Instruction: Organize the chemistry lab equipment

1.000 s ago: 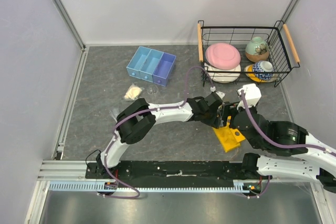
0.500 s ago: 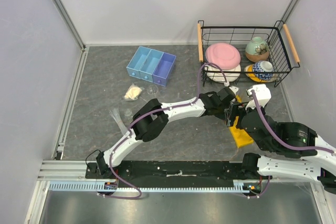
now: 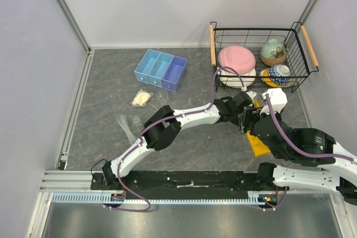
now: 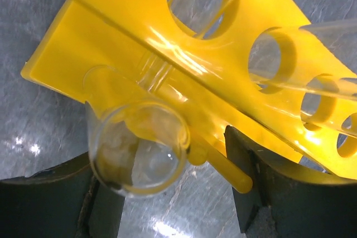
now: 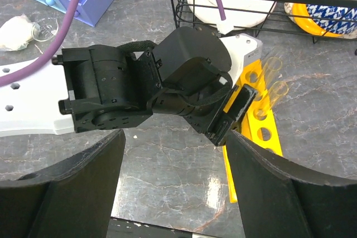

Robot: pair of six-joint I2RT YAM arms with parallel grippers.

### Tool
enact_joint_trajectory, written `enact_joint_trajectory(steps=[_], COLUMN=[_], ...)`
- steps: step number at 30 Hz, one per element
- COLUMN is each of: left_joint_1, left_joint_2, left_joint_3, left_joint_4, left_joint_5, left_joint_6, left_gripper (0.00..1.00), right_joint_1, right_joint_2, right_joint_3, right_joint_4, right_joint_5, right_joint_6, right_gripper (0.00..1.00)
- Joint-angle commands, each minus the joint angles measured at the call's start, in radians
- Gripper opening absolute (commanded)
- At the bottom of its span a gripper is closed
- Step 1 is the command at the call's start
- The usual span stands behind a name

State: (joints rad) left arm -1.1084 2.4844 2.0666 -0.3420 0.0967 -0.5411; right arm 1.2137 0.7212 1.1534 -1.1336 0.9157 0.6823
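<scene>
The yellow rack [image 3: 258,145] lies on the grey table below the basket, mostly hidden under both arms. Up close, its row of round holes [image 4: 279,54] fills the left wrist view. A clear test tube [image 4: 139,151] stands beside the holes, its open mouth towards the camera. My left gripper [image 4: 162,196] is open around that mouth and a yellow rack peg, and neither finger presses the glass. Two more tubes [image 5: 271,76] stick out of the rack [image 5: 262,132]. My right gripper [image 5: 175,193] hangs open and empty above the left gripper [image 5: 234,110].
A blue three-compartment tray [image 3: 160,69] sits at the back left. A cream lump [image 3: 141,99] and a small clear beaker [image 3: 162,95] lie just in front of it. A loose clear tube [image 3: 125,126] lies at the left. The black wire basket [image 3: 213,43] holds a pink plate [image 3: 236,58] and bowls.
Over the last second the left gripper and the yellow rack have shifted right, towards the basket, and the right arm moved only slightly. Little has moved in the last half second.
</scene>
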Motion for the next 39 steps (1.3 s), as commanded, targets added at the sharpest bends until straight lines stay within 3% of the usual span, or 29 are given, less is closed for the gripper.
enact_joint_trajectory(steps=[1,5,10,20,24,32,39], left_joint_1=[-0.008,-0.008,-0.008,-0.008,-0.008,-0.008,-0.008], left_joint_2=[-0.064,-0.133,-0.147,-0.101,-0.125,-0.122,-0.128], left_joint_3=[-0.092,-0.187,-0.195,-0.005,0.001,0.0,0.007], left_joint_4=[-0.147,-0.164,-0.186,-0.311,-0.331,-0.33,-0.328], left_joint_5=[0.005,-0.005,-0.009,-0.041,-0.042,0.02,0.017], left_joint_6=[0.036,0.049,0.061,0.096,0.153,0.233,0.236], left_gripper=[0.73,0.74,0.74,0.72,0.7,0.47,0.41], right_joint_1=[0.004,0.006,0.004,0.006,0.006,0.006,0.004], right_joint_2=[0.021,0.024,0.034,0.032,0.032,0.032,0.023], right_joint_3=[0.043,0.039,0.034,0.039,0.032,0.029,0.029], right_joint_4=[-0.006,0.02,0.046,0.037,0.038,0.052,0.047], right_joint_5=[0.022,0.012,-0.003,-0.001,0.003,-0.001,-0.005], right_joint_6=[0.01,0.008,0.002,-0.003,-0.003,-0.012,-0.01], right_gripper=[0.8,0.8,0.8,0.81,0.81,0.81,0.81])
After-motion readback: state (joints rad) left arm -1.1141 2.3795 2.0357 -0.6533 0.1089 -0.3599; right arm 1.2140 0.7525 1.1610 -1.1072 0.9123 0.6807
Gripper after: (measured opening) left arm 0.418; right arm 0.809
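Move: The yellow test tube rack lies under the left hand's fingers, its middle about 4 cm back and 5 cm to the right, roughly a centimetre below; its pegs face the fingers. A clear tube on the pegged side stands about 2 cm ahead, level sideways, and the tubes in the rack's holes some 5 cm right. The dish rack is about 32 cm ahead and 10 cm right. From the right hand, the rack is about 5 cm ahead, 8 cm right and 26 cm below. The yellow rack is drawn along by its pegged side as the left hand travels about 6 cm left and 3 cm back, most of it early. Then the hand nearly stops, its fingers tipping some 15 degrees steeper and turning slightly clockwise, and the wide-open fingers narrow to under half open around the rack's pegs. ##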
